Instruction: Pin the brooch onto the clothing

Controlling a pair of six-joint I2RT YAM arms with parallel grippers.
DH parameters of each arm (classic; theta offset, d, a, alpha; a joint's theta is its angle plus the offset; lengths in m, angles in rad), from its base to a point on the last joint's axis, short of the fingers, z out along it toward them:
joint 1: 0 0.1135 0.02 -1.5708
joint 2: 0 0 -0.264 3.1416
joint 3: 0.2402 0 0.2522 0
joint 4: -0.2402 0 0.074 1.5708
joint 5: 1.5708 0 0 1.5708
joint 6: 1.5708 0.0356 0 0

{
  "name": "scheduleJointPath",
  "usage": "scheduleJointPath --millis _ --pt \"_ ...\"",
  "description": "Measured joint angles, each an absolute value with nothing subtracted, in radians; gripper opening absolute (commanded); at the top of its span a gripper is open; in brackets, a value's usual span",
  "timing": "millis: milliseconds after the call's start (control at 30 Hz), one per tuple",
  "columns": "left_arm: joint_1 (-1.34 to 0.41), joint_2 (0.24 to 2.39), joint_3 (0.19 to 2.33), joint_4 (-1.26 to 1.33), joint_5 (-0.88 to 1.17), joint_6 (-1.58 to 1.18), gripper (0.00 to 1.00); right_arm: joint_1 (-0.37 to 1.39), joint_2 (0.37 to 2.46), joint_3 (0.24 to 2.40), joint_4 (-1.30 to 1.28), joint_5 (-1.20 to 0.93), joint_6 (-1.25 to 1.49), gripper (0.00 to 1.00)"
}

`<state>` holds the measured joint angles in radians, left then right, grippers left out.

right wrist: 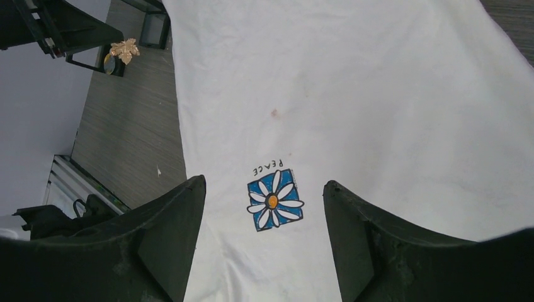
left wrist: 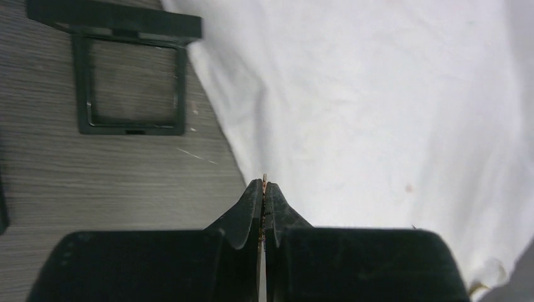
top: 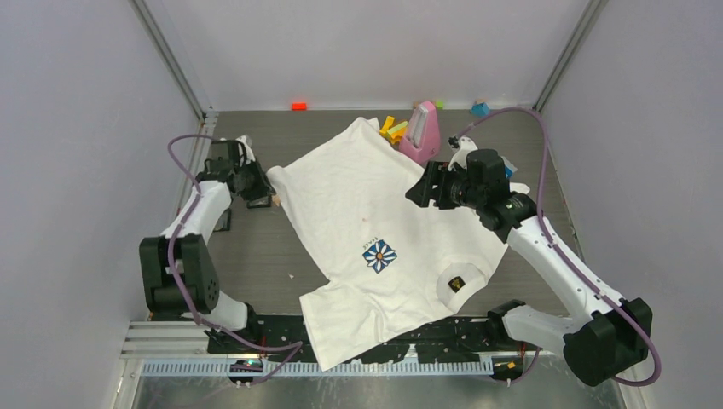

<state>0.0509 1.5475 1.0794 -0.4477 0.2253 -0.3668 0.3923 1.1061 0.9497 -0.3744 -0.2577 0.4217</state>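
Note:
The clothing [top: 358, 196] is a white T-shirt lying flat across the table, with a blue-and-white daisy print [top: 379, 256] and a black neck label [top: 456, 284]. My left gripper [top: 263, 191] hovers at the shirt's left edge, shut on the brooch [top: 276, 202]. The right wrist view shows the brooch [right wrist: 124, 49] as a small gold leaf. In the left wrist view only a thin gold edge of the brooch [left wrist: 265, 178] shows between the shut jaws of the left gripper [left wrist: 264, 184], beside the clothing [left wrist: 378, 94]. My right gripper [top: 422, 189] hangs open above the clothing [right wrist: 352, 94], and the open right gripper [right wrist: 264, 182] frames the daisy print [right wrist: 274, 200].
A pink object [top: 424, 132] and yellow and green blocks [top: 392, 129] sit at the shirt's far corner. A blue piece [top: 480, 108] and an orange block [top: 298, 106] lie by the back wall. A black square frame [left wrist: 132, 85] lies on the table left of the shirt.

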Motion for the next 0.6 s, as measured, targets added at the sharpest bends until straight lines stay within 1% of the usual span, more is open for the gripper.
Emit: scheduleJointPath --millis 167,267,367,467,533,600 --pt "0.045 1.34 0.981 -0.386 0.459 -0.387 0.0 0.391 1.09 0.894 -0.326 -0.38 0.44 0.77" --pt "0.005 1.293 0.946 -0.326 0.63 -0.395 0.0 0.391 1.063 0.844 -0.281 -0.469 0.48 0.75" --pt "-0.098 1.29 0.936 -0.283 0.75 -0.411 0.0 0.391 1.034 0.799 -0.228 -0.55 0.542 0.72" --pt "-0.201 1.272 0.908 -0.199 0.812 -0.467 0.0 0.401 0.998 0.75 -0.149 -0.587 0.636 0.7" --pt "-0.25 1.223 0.851 -0.096 0.807 -0.545 0.0 0.416 0.96 0.705 -0.078 -0.583 0.71 0.69" --pt "-0.29 1.156 0.781 0.014 0.762 -0.635 0.0 0.453 0.919 0.657 -0.003 -0.556 0.781 0.67"
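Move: The left hand already holds the brooch in its shut fingertips; the open right gripper it is taken to lies about 38 cm to its right, 9 cm back and 11 cm higher. From the right hand the brooch is roughly 37 cm left, 10 cm ahead, 12 cm lower. The daisy print lies some 10 cm left of the right hand, 3 cm back and 19 cm below. The open black case sits about 4 cm ahead, 4 cm left and 9 cm below the left hand. Rightward, up and back, the left hand sweeps the brooch from beside the black case in over the shirt, about 19 cm across, climbing first and swinging its fingers some 50 degrees from pointing down to pointing at the right gripper. The right hand draws back about 7 cm and 5 cm left to meet it, rolling some 25 degrees, fingers staying open. ##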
